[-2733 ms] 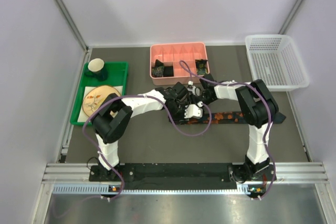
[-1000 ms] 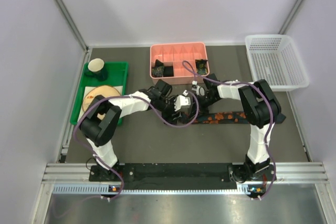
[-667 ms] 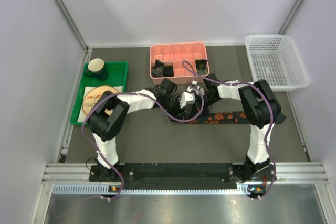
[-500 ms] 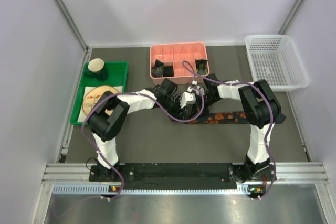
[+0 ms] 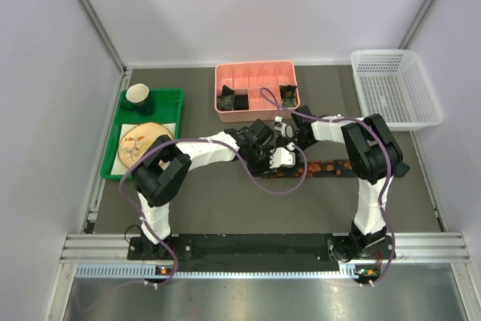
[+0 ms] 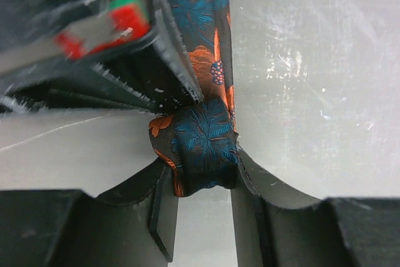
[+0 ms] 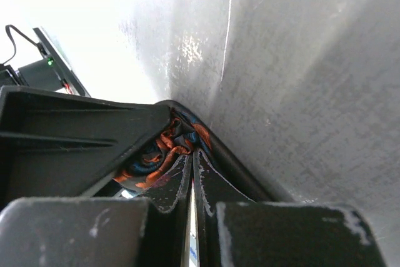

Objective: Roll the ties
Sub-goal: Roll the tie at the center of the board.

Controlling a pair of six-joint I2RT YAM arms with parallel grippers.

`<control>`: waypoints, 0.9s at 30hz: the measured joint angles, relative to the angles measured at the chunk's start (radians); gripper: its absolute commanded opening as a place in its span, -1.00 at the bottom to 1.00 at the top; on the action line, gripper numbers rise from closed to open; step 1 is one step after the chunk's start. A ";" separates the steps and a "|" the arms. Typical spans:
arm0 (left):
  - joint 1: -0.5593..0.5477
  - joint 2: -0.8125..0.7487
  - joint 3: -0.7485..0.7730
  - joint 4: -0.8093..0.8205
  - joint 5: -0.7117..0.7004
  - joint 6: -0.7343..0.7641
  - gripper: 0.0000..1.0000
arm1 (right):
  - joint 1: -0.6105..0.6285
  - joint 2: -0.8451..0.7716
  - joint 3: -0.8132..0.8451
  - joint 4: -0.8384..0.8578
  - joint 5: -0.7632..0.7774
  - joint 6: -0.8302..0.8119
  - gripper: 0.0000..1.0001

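Observation:
A black tie [image 5: 331,165] with red-orange blotches lies flat across the middle of the table. Its left end is wound into a small roll [image 6: 199,145]. My left gripper [image 6: 200,176] is shut on that roll, one finger on each side of it. My right gripper [image 7: 192,152] is shut, and its tips press into the bunched tie fabric [image 7: 164,145] with nothing between the fingers. From above, the left gripper [image 5: 284,158] and the right gripper [image 5: 285,139] meet at the roll. Three rolled ties [image 5: 225,100] sit in the pink box [image 5: 255,71].
A green tray [image 5: 171,98] at the left holds a cup [image 5: 139,94] and a round plate [image 5: 139,142]. A white basket [image 5: 394,88] stands at the back right. Purple cables loop around both arms, close to the roll.
My left gripper has shifted right along the tie and is now shut on the rolled end. The right gripper has closed at the roll.

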 measured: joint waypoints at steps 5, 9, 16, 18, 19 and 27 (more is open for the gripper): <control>-0.031 0.051 0.093 -0.125 -0.066 0.076 -0.68 | -0.001 0.000 0.008 -0.027 -0.008 -0.039 -1.00; -0.041 0.090 0.157 -0.205 -0.090 0.105 -0.70 | -0.001 0.000 0.024 -0.068 -0.004 -0.070 -0.85; -0.045 0.106 0.182 -0.241 -0.102 0.122 -0.71 | -0.045 -0.016 0.060 -0.180 0.000 -0.121 -0.57; -0.045 0.111 0.191 -0.250 -0.102 0.123 -0.72 | -0.067 -0.042 0.062 -0.209 -0.014 -0.132 -0.53; -0.045 0.113 0.194 -0.253 -0.102 0.124 -0.72 | -0.074 -0.054 0.062 -0.220 -0.024 -0.135 -0.43; -0.045 0.124 0.212 -0.275 -0.100 0.127 -0.72 | -0.099 -0.125 0.011 -0.193 -0.110 -0.091 -0.26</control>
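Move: The tie's roll sits at the left hand's point, caught across its edges. From the right hand, whose shut fingertips touch it, its middle is about 2 cm to the left, 1 cm back and at the same height. The unrolled tie runs off to the right, its middle about 20 cm right of the left hand, level with it and 2 cm lower. The pink box stands some 23 cm ahead of that hand and 3 cm left. The right fingertips come free of the roll: barely moving at first, the right hand then backs off about 3 cm to its right and climbs some 5 cm, its shut fingers opening to roughly a third. The left fingers keep their grip on the roll almost in place, the hand sinking a touch while its left side tilts up about 10 degrees. ##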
